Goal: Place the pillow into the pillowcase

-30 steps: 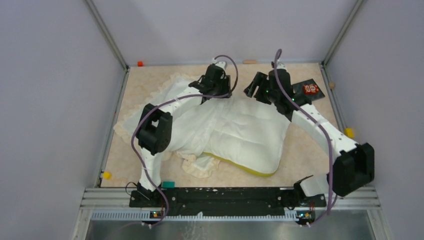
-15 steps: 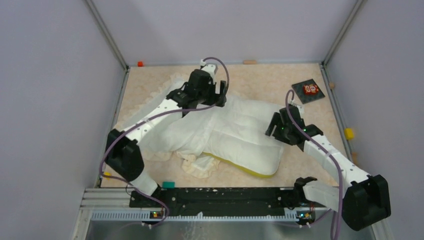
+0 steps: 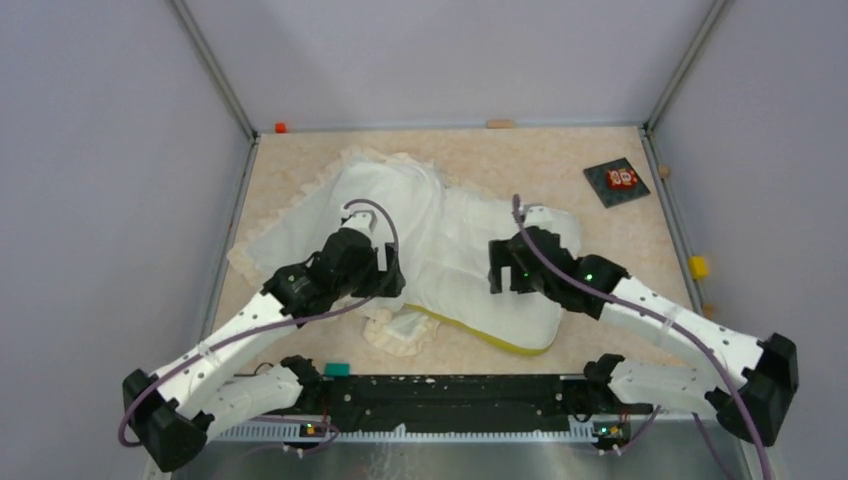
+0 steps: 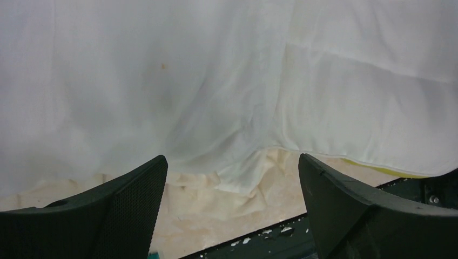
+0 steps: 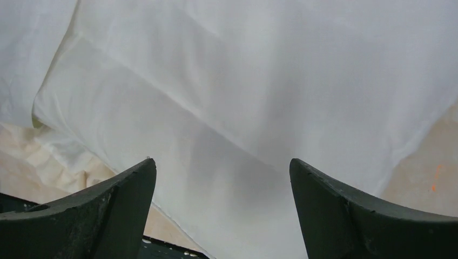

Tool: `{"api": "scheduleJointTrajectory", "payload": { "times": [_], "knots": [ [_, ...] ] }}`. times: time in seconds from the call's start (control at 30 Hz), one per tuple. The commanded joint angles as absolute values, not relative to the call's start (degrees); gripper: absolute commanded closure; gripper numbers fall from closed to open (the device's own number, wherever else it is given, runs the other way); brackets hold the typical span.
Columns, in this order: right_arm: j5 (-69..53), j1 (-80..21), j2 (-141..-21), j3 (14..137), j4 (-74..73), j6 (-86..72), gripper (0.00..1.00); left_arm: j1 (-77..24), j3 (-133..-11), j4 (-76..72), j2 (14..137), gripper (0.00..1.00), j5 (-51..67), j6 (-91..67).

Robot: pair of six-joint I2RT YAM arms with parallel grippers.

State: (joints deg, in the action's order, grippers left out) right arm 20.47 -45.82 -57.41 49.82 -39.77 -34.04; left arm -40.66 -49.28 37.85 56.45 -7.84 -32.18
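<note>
The pillow [image 3: 500, 285], white and quilted with a yellow band [image 3: 490, 338] on its near edge, lies mid-table. Its left part sits inside the cream pillowcase [image 3: 300, 215], whose frilly border bunches at the near edge [image 3: 400, 330]. My left gripper [image 3: 385, 282] is open and empty, well above the pillowcase's near edge. In the left wrist view the gripper [image 4: 232, 159] frames the pillowcase fabric [image 4: 135, 97] and the frill [image 4: 237, 186]; the pillow [image 4: 372, 118] is at right. My right gripper [image 3: 503, 272] is open and empty over the pillow; in the right wrist view it [image 5: 222, 162] hovers above the pillow [image 5: 243, 108].
A dark square card [image 3: 616, 182] lies at the far right. Small orange [image 3: 281, 127] and yellow [image 3: 698, 266] pieces sit at the table's edges, and a teal block [image 3: 335, 369] is by the black front rail [image 3: 450, 390]. Grey walls enclose three sides.
Both arms have drawn back from the far side toward the near edge. The left gripper came over the pillowcase's near-right part, and the right gripper moved over the middle of the pillow.
</note>
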Motion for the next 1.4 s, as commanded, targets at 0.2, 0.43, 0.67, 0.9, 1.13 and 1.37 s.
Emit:
{"api": "scheduleJointTrajectory", "payload": {
  "times": [0.2,0.43,0.67,0.9,1.13,1.37],
  "knots": [
    [34.2,-69.2,-77.7,56.0,-30.0,-21.3,0.07,-47.2,-33.6,42.6,47.3,0.17,-9.5,-54.1],
    [35.4,-72.9,-84.1,54.8,-25.5,-17.8,0.06,-51.2,-26.6,33.0,50.3,0.12,-14.2,-60.2],
    [34.9,-73.1,-86.6,52.1,-21.3,-17.8,0.13,-51.5,-23.6,20.9,57.8,0.35,-17.5,-59.4],
    [28.8,-69.8,-85.2,64.4,-27.7,-17.5,1.0,-51.8,-34.9,18.8,58.0,0.96,-13.2,-42.9],
    [15.2,-65.8,-84.5,89.2,-39.1,-17.9,1.0,-52.3,-56.1,21.1,57.5,1.0,15.1,-19.4],
    [-2.7,-58.8,-87.3,104.3,-40.8,-27.6,1.0,-52.9,-76.9,21.9,59.4,1.0,39.9,-8.7]
  ]
}}
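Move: The pillowcase mouth's near corner lies about 6 cm back from the left hand and about 14 cm below it; the case's frilled lower hem shows some 14 cm back, straight behind and 15 cm down. The pillow's yellow-trimmed near part, just outside that mouth, is some 11 cm to the right hand's left, 3 cm back and 9 cm down. The pillow's outer near corner lies roughly 16 cm back and 8 cm right of the right hand, 13 cm down. The pillowcase's near mouth edge is pinched by the left hand, which draws back and sinks about 13 cm to it; the pillow beside it is pinched by the right hand, swinging left and down while rolling and turning counter-clockwise some 30 degrees. Both close, then lift about 25 cm, the left veering right with a clockwise turn, the right drifting left, closing on each other. ##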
